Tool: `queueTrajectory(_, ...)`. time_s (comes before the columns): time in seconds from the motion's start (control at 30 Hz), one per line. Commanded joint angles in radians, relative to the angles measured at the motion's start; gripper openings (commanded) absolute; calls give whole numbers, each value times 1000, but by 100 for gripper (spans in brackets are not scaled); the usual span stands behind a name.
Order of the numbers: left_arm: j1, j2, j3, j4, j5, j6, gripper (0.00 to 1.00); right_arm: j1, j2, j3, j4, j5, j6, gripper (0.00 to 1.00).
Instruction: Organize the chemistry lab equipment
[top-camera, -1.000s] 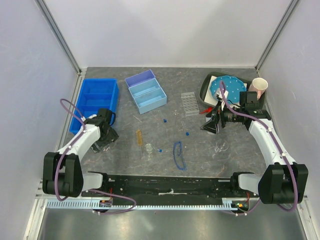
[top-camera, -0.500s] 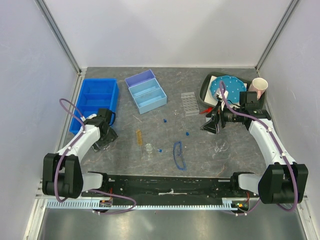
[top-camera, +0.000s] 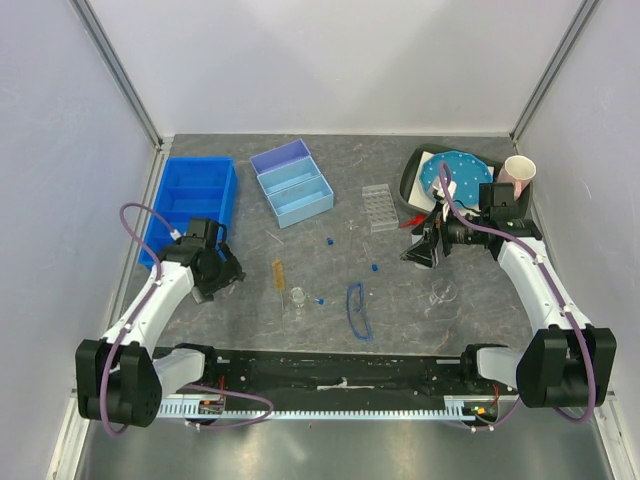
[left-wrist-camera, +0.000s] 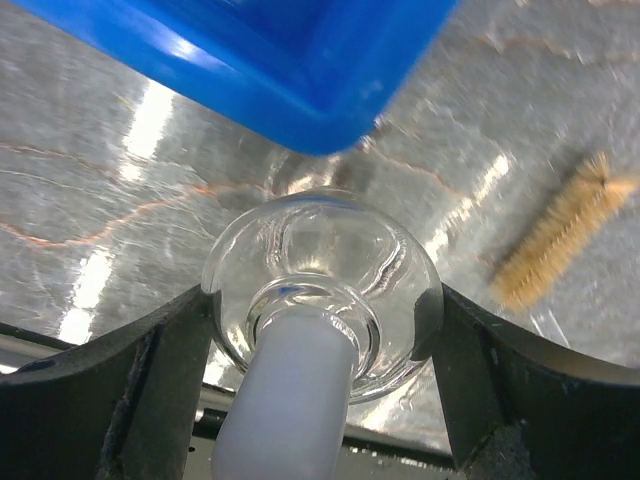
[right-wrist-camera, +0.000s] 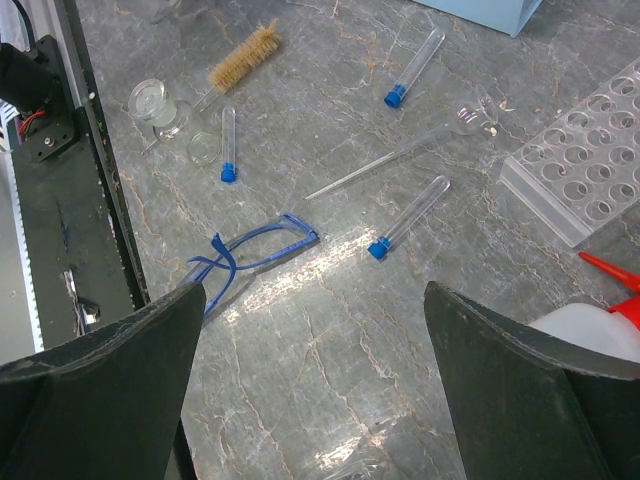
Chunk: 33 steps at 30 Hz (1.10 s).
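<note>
My left gripper (left-wrist-camera: 322, 330) is shut on a round clear glass flask (left-wrist-camera: 330, 250) with a frosted white neck; both fingers press its sides. In the top view that gripper (top-camera: 216, 270) sits just below the dark blue bin (top-camera: 190, 205). My right gripper (right-wrist-camera: 315, 390) hangs open over bare table, with nothing between its fingers. The white squeeze bottle (right-wrist-camera: 590, 325) with a red nozzle stands beside it. Blue-rimmed safety glasses (right-wrist-camera: 255, 250), blue-capped tubes (right-wrist-camera: 408, 217) (right-wrist-camera: 228, 145) (right-wrist-camera: 413, 65), a small glass flask (right-wrist-camera: 152, 100) and an amber brush (right-wrist-camera: 243, 57) lie mid-table.
A light blue two-part box (top-camera: 291, 182) stands at the back centre, with a clear tube rack (top-camera: 379, 207) to its right. A dark tray holding the blue dotted disc (top-camera: 455, 175) and a paper cup (top-camera: 518, 175) are at the back right. Another clear flask (top-camera: 440, 293) lies by the right arm.
The left jaws have closed onto the round flask, and the left arm has shifted slightly, its elbow swinging toward the near edge. The right arm has not moved.
</note>
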Motion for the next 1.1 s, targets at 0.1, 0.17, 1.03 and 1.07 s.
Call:
queueTrajectory(0.1, -92, -23, 94, -20, 188, 93, 29, -3, -18, -3, 7, -32, -34, 98)
queueTrajectory(0.17, -139, -7, 133, -20, 187, 90, 29, -3, -18, -4, 7, -32, -34, 98)
queueTrajectory(1.03, 155, 709, 1035, 78, -96, 222, 29, -3, -1, -21, 13, -45, -34, 98)
queueTrajectory(1.07, 167, 730, 1047, 92, -91, 224, 29, -3, 1, -21, 14, -46, -34, 98)
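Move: Ahead and to the left of the left hand, which already holds the white-capped glass flask, the blue tray has its middle about 18 cm out, 9 cm left and 4 cm below. The brush's bristles lie some 14 cm right and 2 cm ahead, and the light-blue box about 26 cm ahead and 18 cm right. From the idle right hand the tray is some 56 cm left, 10 cm ahead and 17 cm below. Swinging about 7 cm to the right while starting to rise, the left hand takes the flask clear of the blue tray's near right corner, then runs forward nearly 25 cm and curves back left over the tray's far half near its right rim. The hand ends some 11 cm higher; its fingers keep their grip and tilt about 15 degrees farther outward. ##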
